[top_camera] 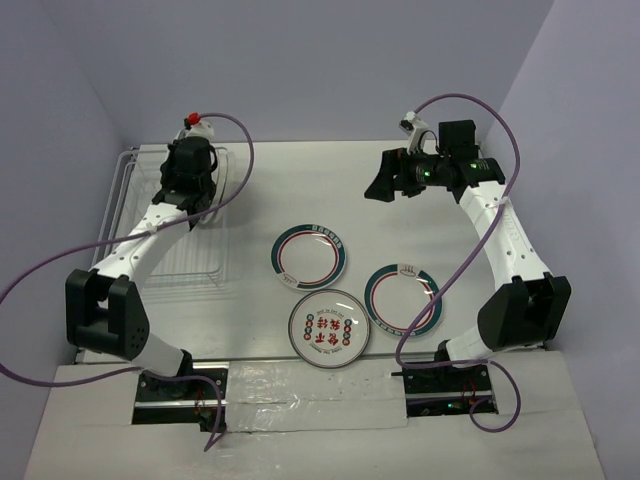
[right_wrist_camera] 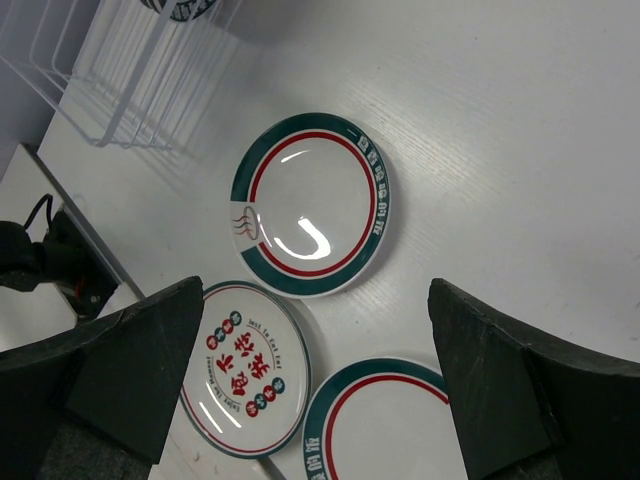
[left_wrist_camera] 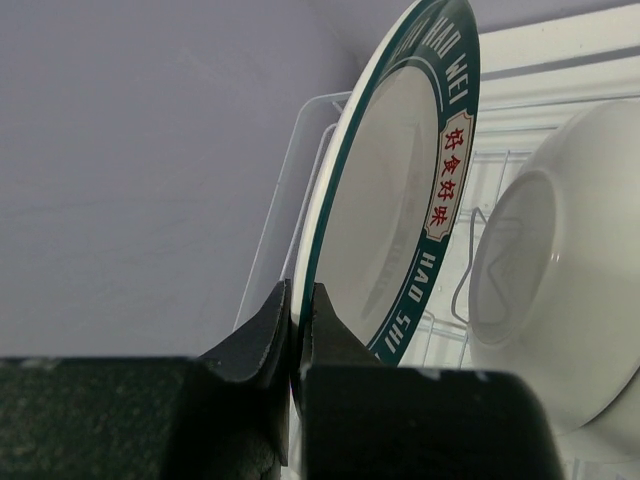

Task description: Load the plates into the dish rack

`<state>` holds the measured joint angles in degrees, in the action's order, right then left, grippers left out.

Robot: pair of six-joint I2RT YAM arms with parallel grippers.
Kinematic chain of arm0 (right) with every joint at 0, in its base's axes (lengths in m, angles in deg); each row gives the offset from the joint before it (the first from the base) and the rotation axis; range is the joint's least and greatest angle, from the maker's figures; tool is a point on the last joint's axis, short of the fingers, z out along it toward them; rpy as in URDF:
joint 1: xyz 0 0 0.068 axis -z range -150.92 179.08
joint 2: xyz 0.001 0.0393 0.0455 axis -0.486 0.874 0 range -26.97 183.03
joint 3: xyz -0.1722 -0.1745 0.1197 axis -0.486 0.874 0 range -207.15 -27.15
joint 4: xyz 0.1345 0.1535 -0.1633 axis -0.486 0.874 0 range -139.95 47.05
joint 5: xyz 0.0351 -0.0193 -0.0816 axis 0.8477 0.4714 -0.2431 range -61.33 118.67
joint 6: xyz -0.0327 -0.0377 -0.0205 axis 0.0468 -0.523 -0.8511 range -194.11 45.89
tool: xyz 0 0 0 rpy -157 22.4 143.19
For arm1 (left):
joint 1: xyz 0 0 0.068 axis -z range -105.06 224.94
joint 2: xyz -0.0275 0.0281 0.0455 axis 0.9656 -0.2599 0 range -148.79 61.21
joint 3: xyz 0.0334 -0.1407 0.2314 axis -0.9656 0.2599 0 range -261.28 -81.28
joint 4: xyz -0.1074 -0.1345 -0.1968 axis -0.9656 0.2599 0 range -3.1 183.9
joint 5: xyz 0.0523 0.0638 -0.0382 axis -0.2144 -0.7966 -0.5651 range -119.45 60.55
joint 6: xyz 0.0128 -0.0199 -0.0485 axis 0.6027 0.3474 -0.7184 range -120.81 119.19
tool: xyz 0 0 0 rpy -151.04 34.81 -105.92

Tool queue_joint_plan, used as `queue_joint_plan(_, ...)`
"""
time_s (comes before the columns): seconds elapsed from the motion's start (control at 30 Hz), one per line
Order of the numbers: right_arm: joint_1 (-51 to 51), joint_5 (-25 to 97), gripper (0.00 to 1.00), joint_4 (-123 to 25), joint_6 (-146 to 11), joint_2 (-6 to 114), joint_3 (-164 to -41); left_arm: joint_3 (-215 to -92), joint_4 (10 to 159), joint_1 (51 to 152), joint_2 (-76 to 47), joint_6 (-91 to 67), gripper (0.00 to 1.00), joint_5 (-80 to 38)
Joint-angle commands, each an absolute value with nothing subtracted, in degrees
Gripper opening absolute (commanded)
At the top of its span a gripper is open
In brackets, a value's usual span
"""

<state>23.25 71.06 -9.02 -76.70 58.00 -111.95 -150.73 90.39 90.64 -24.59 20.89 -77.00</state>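
My left gripper (left_wrist_camera: 300,300) is shut on the edge of a white plate with a dark green lettered rim (left_wrist_camera: 400,180) and holds it upright on edge over the wire dish rack (left_wrist_camera: 470,262). From above, the left gripper (top_camera: 190,172) hangs over the rack (top_camera: 185,268) at the far left. My right gripper (top_camera: 382,187) is open and empty, raised above the table (right_wrist_camera: 315,300). Three plates lie flat on the table: a green-rimmed one (top_camera: 310,252) (right_wrist_camera: 310,205), a second green-rimmed one (top_camera: 402,298) (right_wrist_camera: 385,425), and one with red characters (top_camera: 328,328) (right_wrist_camera: 245,368).
A white bowl-like dish (left_wrist_camera: 560,290) stands in the rack just right of the held plate. The rack also shows at the right wrist view's top left (right_wrist_camera: 120,70). Walls close in at the back and both sides. Purple cables loop off both arms.
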Motion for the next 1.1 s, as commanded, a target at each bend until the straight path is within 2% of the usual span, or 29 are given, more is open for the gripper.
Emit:
queue_joint_plan(0.0,23.8,72.1,1.0,-11.3,-76.7,56.1,-111.9,-152.6,86.1,91.0,-25.0,20.4,0.0,-79.4)
queue_joint_plan(0.2,24.0,72.4,1.0,-11.2,-76.5,56.3,-112.0,-153.3,88.7,91.4,-28.0,19.1,0.0,-80.3)
queue_joint_plan(0.3,24.0,72.4,1.0,-11.1,-76.5,56.4,-112.3,-154.0,90.9,91.5,-29.6,17.9,0.03,-80.9)
queue_joint_plan(0.5,24.0,72.5,1.0,-10.9,-76.3,56.9,-112.8,-156.5,94.8,92.3,-31.6,16.3,0.19,-81.4)
queue_joint_plan(0.73,24.1,72.3,1.0,-10.5,-76.5,57.1,-113.3,-161.6,104.4,93.6,-31.1,10.8,0.48,-73.9)
queue_joint_plan(0.8,24.2,72.1,1.0,-10.3,-76.7,57.2,-113.4,-163.2,106.4,94.0,-30.3,9.4,0.57,-70.6)
queue_joint_plan(1.07,26.4,69.0,1.0,-6.5,-80.9,57.3,-113.4,-168.7,115.2,94.0,-23.1,4.2,0.77,-47.6)
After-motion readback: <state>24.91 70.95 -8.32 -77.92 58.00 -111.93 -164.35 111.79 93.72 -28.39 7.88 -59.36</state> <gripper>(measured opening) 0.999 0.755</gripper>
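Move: The left hand holds the plate by its upper near rim. Its rack slot's middle is roughly 5 cm ahead, 1 cm right and 15 cm below. Three loaded plates stand beside it, their middle about 5 cm ahead, 6 cm right and 15 cm below the hand; a red-ringed plate lies about 29 cm right, 10 cm back and 26 cm below. From the right hand, the slot is some 46 cm left, 12 cm ahead and 15 cm below. Left hand lowers its plate about 5 cm into the rack, lets go, then swings 7 cm right, rising. ##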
